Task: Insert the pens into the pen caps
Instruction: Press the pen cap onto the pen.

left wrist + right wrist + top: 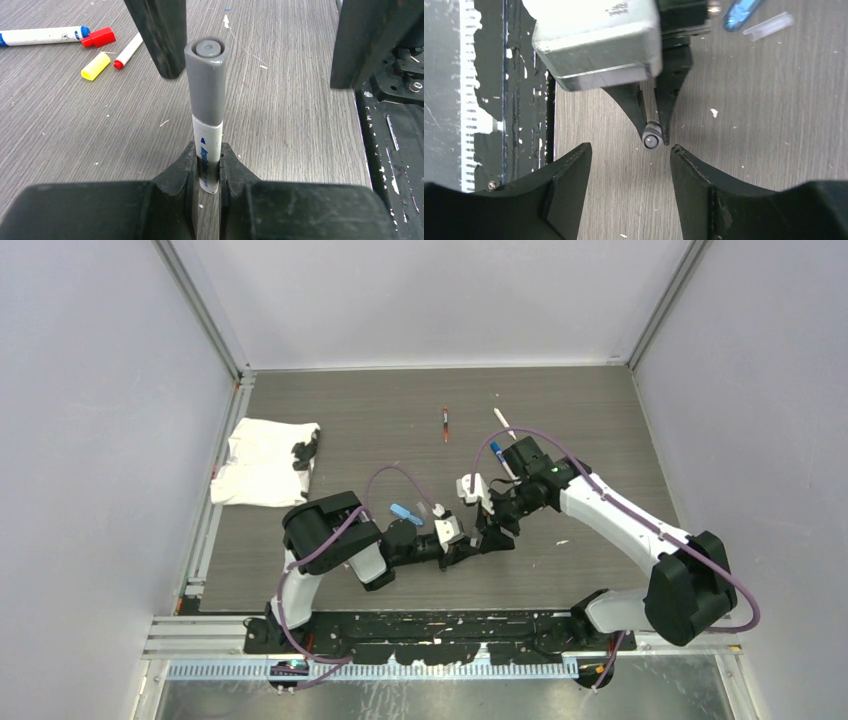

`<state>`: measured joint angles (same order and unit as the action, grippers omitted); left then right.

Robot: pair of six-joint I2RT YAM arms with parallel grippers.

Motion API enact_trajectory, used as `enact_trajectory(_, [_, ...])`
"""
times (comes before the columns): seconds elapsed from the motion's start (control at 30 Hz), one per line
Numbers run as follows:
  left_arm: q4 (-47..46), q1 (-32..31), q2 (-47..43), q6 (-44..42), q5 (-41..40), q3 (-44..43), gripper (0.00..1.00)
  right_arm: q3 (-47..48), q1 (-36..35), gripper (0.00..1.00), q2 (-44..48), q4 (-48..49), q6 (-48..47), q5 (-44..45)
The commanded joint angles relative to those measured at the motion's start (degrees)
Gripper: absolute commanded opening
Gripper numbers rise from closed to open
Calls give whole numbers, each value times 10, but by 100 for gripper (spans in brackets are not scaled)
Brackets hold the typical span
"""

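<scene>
My left gripper [209, 167] is shut on the white barrel of a pen [208, 145] that stands up out of its jaws. A grey pen cap [205, 80] sits on the pen's far end. My right gripper [630, 155] is open and faces the cap's round end [652, 141] without touching it; its fingers [160, 35] are still just short of the cap. In the top view both grippers meet near the table's front middle, left [470, 543] and right [493, 530]. Further off lie a blue pen [40, 36], a red-tipped pen [129, 50], a red cap [100, 37] and a yellow cap [95, 66].
A white cloth [262, 462] lies at the left of the table. A light-blue oblong piece [405, 512] and a clear tube [438, 511] lie just behind the left arm. A red pen [445, 424] and a white pen [503, 422] rest toward the back.
</scene>
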<state>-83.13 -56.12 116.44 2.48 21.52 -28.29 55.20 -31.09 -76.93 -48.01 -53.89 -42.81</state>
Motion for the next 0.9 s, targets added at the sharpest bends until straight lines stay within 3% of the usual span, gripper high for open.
enact_trajectory(0.0, [12,4,19,-22,-16,4,1,15,22,63,28,20,50,-45])
enact_trajectory(0.33, [11,4,19,-22,-9,1,0,-2,15,55,12,90,108,-21])
enact_trajectory(0.47, [12,4,19,-22,-6,1,1,-3,13,51,7,79,77,-28])
enact_trajectory(0.6, [11,4,19,-22,-6,2,1,7,11,41,-5,48,40,-27])
enact_trajectory(0.87, [11,4,20,-22,-4,1,0,12,9,33,-9,35,21,-26])
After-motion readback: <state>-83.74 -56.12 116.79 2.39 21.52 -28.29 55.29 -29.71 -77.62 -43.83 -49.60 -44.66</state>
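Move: The grey pen cap tops the upright pen held in the left fingers, its middle about 4 cm straight above the left hand point. From the open right gripper the cap is roughly 1 cm ahead, 1 cm left and 3 cm down. On the table 12 cm below this gripper, the yellow cap lies some 8 cm ahead and 5 cm right, the red cap 10 cm ahead and 8 cm right, the clear cap 6 cm ahead and 12 cm left. Keep the left gripper still, pinching the pen upright. Bring the right gripper forward about 2 cm, rising some 1.5 cm and easing left, with a slight clockwise wrist turn, then ease it back down about 1 cm towards the grey cap. Narrow its fingers from wide to about half that gap around the cap's top, without clamping it yet. ##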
